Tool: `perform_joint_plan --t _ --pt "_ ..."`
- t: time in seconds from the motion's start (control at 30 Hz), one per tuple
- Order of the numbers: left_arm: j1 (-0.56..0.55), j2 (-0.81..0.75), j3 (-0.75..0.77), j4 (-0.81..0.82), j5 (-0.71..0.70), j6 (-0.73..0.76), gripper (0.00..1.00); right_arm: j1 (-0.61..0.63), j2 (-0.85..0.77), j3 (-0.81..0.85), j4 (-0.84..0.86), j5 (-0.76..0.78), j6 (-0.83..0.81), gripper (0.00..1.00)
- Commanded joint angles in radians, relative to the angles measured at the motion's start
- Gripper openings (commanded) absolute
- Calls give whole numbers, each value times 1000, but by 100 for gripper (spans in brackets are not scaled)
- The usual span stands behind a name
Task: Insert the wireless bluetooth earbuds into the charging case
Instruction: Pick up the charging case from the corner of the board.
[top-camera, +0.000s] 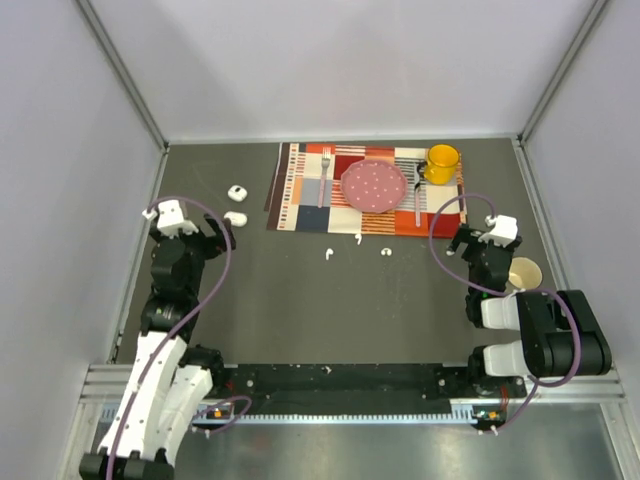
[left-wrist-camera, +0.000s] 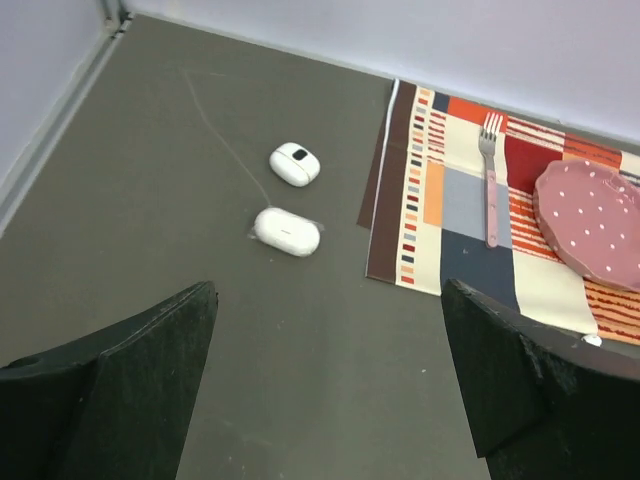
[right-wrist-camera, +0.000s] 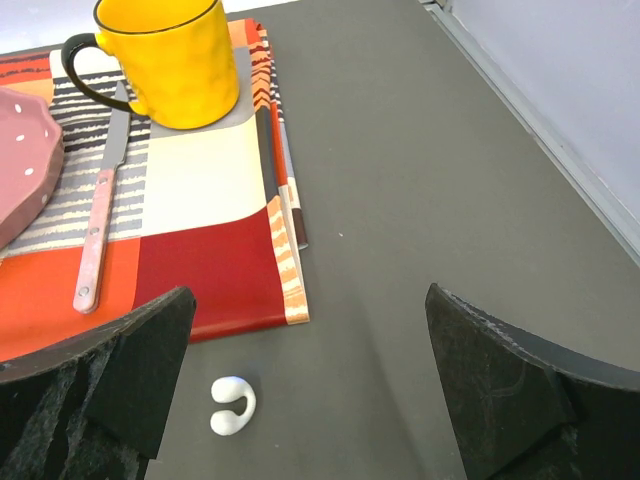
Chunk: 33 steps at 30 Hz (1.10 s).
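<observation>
Two white pebble-like charging cases lie left of the placemat: the far one (top-camera: 237, 191) (left-wrist-camera: 295, 164) has a dark patch on top, the near one (top-camera: 236, 217) (left-wrist-camera: 287, 231) is plain and shut. Four tiny white earbuds (top-camera: 329, 254) (top-camera: 359, 238) (top-camera: 386, 251) lie on the dark table in front of the placemat. In the right wrist view a hook-shaped earbud (right-wrist-camera: 232, 405) lies low on the left, by the left finger. My left gripper (top-camera: 220, 235) (left-wrist-camera: 328, 295) is open and empty, short of the cases. My right gripper (top-camera: 460, 243) (right-wrist-camera: 308, 295) is open and empty.
A striped placemat (top-camera: 300, 205) at the back holds a pink dotted plate (top-camera: 374, 185), a fork (top-camera: 325, 175), a knife (top-camera: 418, 200) and a yellow mug (top-camera: 441, 163). A paper cup (top-camera: 524, 272) stands by the right arm. Grey walls close in three sides.
</observation>
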Motion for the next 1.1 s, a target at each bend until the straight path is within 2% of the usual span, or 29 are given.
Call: perform_joint_plan --t 0.0,0.13,0.2,0.27,0.33,0.47,0.5,0.6,0.67,0.73,0.77,0.8,0.83,0.93,1.0,1.07 --pt "0 -116 81 -167 -85 -90 99 5 1 23 28 1 -1 99" --pt "0 -127 142 -299 -27 -118 99 5 1 26 22 -5 -4 99" --pt "0 -121 169 -416 17 -147 99 5 1 25 25 -5 -6 99" --pt "0 -128 177 -442 34 -151 99 7 1 25 26 -7 -6 99" --pt "0 -137 182 -485 111 -119 99 7 -4 28 33 19 -6 99" --pt "0 -157 170 -487 160 -58 99 15 -189 89 -253 -30 -18 99" --pt "0 -154 168 -484 157 -56 99 15 -230 142 -437 -19 43 99" --pt "0 -130 159 -481 163 -62 99 15 -327 236 -758 -43 137 99" --pt "0 -104 162 -485 204 -52 99 13 -363 282 -883 -97 259 99" --pt "0 -93 168 -502 212 -50 99 15 -379 333 -999 -164 290 99" --pt "0 -90 171 -508 205 -61 99 15 -402 341 -1021 -169 303 99" --pt "0 -91 170 -507 200 -61 99 12 -418 348 -1044 -163 430 99" --pt "0 -95 164 -501 203 -58 99 13 -432 344 -1058 -204 459 99" --pt "0 -90 162 -481 186 -52 99 13 -487 307 -994 -426 410 99" --pt "0 -78 162 -479 182 -58 99 12 -522 281 -951 -482 410 99" --pt "0 -70 165 -485 185 -73 99 12 -536 282 -981 -505 409 99"
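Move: From the left hand, the charging case, taken to be the nearer of two white cases, lies some 9 cm ahead, 4 cm right and 23 cm below. The far white case sits about 7 cm beyond it, and the placemat's near left corner roughly 8 cm to its right. From the right hand, the charging case is about 62 cm left, 4 cm ahead and 9 cm below; a small earbud lies 8 cm left, 4 cm back. Open left hand backs about 6 cm from the cases, tipping down; right rises, swinging left some 8 cm. ##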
